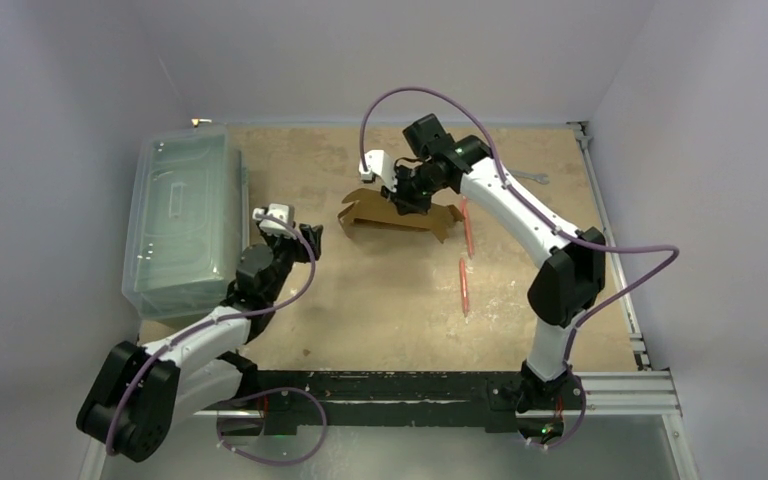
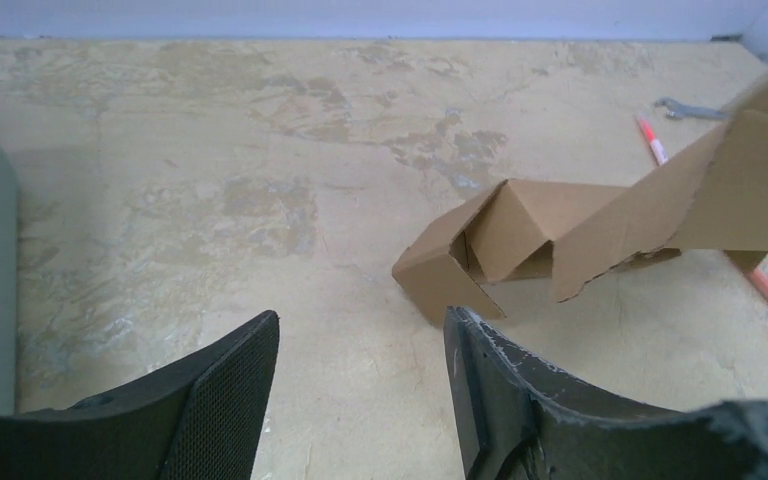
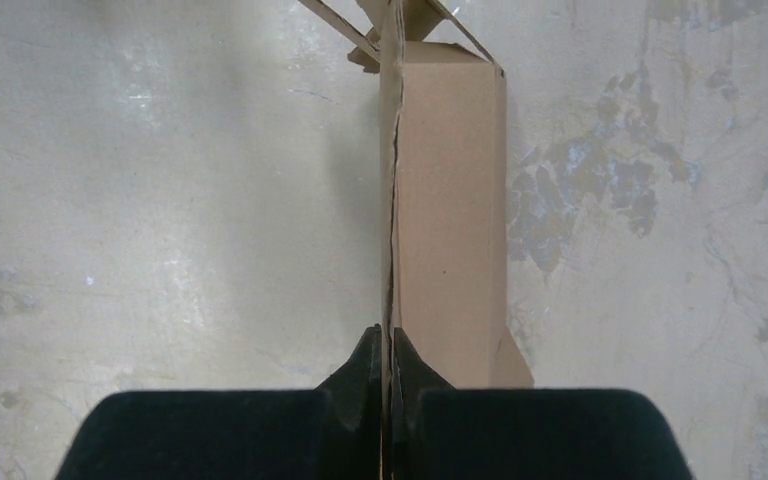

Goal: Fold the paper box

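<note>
The paper box [image 1: 390, 215] is a brown cardboard sheet, partly folded, at the table's middle back. My right gripper [image 1: 407, 197] is shut on an upright panel edge of it; in the right wrist view the thin cardboard edge [image 3: 390, 250] runs between the closed fingertips of the gripper [image 3: 388, 345]. My left gripper [image 1: 305, 238] stands open to the left of the box, apart from it. In the left wrist view the box's folded end [image 2: 480, 250] lies just beyond the open gripper [image 2: 360, 335], with bare table between the fingers.
A large clear plastic bin [image 1: 180, 220] sits along the left edge, close to the left arm. Two orange-red pens [image 1: 465, 285] lie right of the box. A wrench [image 1: 530, 178] lies at the back right. A metal rail [image 1: 600, 210] borders the right side.
</note>
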Controlling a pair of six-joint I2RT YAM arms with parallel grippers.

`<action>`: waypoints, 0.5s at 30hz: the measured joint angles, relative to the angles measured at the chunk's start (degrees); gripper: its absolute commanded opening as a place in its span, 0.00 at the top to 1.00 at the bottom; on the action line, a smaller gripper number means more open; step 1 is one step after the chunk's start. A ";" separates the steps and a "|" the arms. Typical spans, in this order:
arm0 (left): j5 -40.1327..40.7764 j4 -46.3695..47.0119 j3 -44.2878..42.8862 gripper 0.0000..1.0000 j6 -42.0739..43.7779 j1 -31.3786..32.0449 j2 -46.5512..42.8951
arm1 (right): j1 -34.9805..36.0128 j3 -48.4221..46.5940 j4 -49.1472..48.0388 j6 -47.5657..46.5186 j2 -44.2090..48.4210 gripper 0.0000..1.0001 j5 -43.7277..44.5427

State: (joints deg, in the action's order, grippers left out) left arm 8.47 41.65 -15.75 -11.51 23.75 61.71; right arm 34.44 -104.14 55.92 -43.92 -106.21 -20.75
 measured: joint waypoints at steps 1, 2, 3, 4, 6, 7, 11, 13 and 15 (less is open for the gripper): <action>0.61 -0.74 0.09 0.37 -0.35 0.00 -1.07 | 0.00 0.00 0.17 0.00 0.76 1.00 0.07; 0.98 -1.14 0.26 0.34 -0.90 0.00 -1.92 | 0.00 0.00 0.26 0.02 1.53 1.00 0.07; 1.16 -1.53 0.46 0.32 -1.46 0.00 -2.67 | 0.00 0.02 0.37 0.00 2.71 1.00 0.09; 1.18 -1.73 0.68 0.28 -1.92 0.00 -3.17 | 0.00 0.02 0.44 0.02 3.96 1.00 0.09; 0.96 -1.86 1.40 0.18 -3.52 0.00 -3.85 | 0.00 0.07 0.48 0.02 6.19 1.00 0.09; 0.87 -1.92 1.84 0.13 -4.44 0.00 -4.07 | 0.00 0.24 0.46 0.02 7.43 1.00 0.09; -0.20 -3.34 2.60 0.10 -8.50 0.00 -5.40 | 0.00 1.66 0.63 0.02 11.52 1.00 0.13; -1.11 -5.25 2.56 0.10 -9.62 0.00 -7.54 | 0.00 2.60 1.05 0.00 12.94 1.00 0.26; -2.10 -8.04 2.21 0.10 -10.47 0.00 -10.78 | 0.00 3.45 1.57 0.02 13.92 1.00 0.48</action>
State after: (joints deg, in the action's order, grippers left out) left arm 6.37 33.61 -13.54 -21.98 23.75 50.94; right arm 34.44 -100.68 57.49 -43.90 -92.29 -20.27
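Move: The paper box hangs from the shut right fingers, its middle about 6 cm below them and 2 cm to their left, neither ahead nor behind. From that hand the upper red marker lies on the table some 12 cm to the right and 4 cm back, the lower one 12 cm right and 15 cm back. From the empty left hand the box's middle is about 5 cm ahead, 16 cm to the right and 7 cm lower. Keep the right fingers shut on the box's panel and lift it about 7 cm, drawing it back and a little right, with the fingertips tilting slightly forward; slow to a stop in height while still easing back. Meanwhile ease the left gripper back 2.5 cm beside the box's left end, roll its left side down some 10 degrees, and spread the fingers wide. ##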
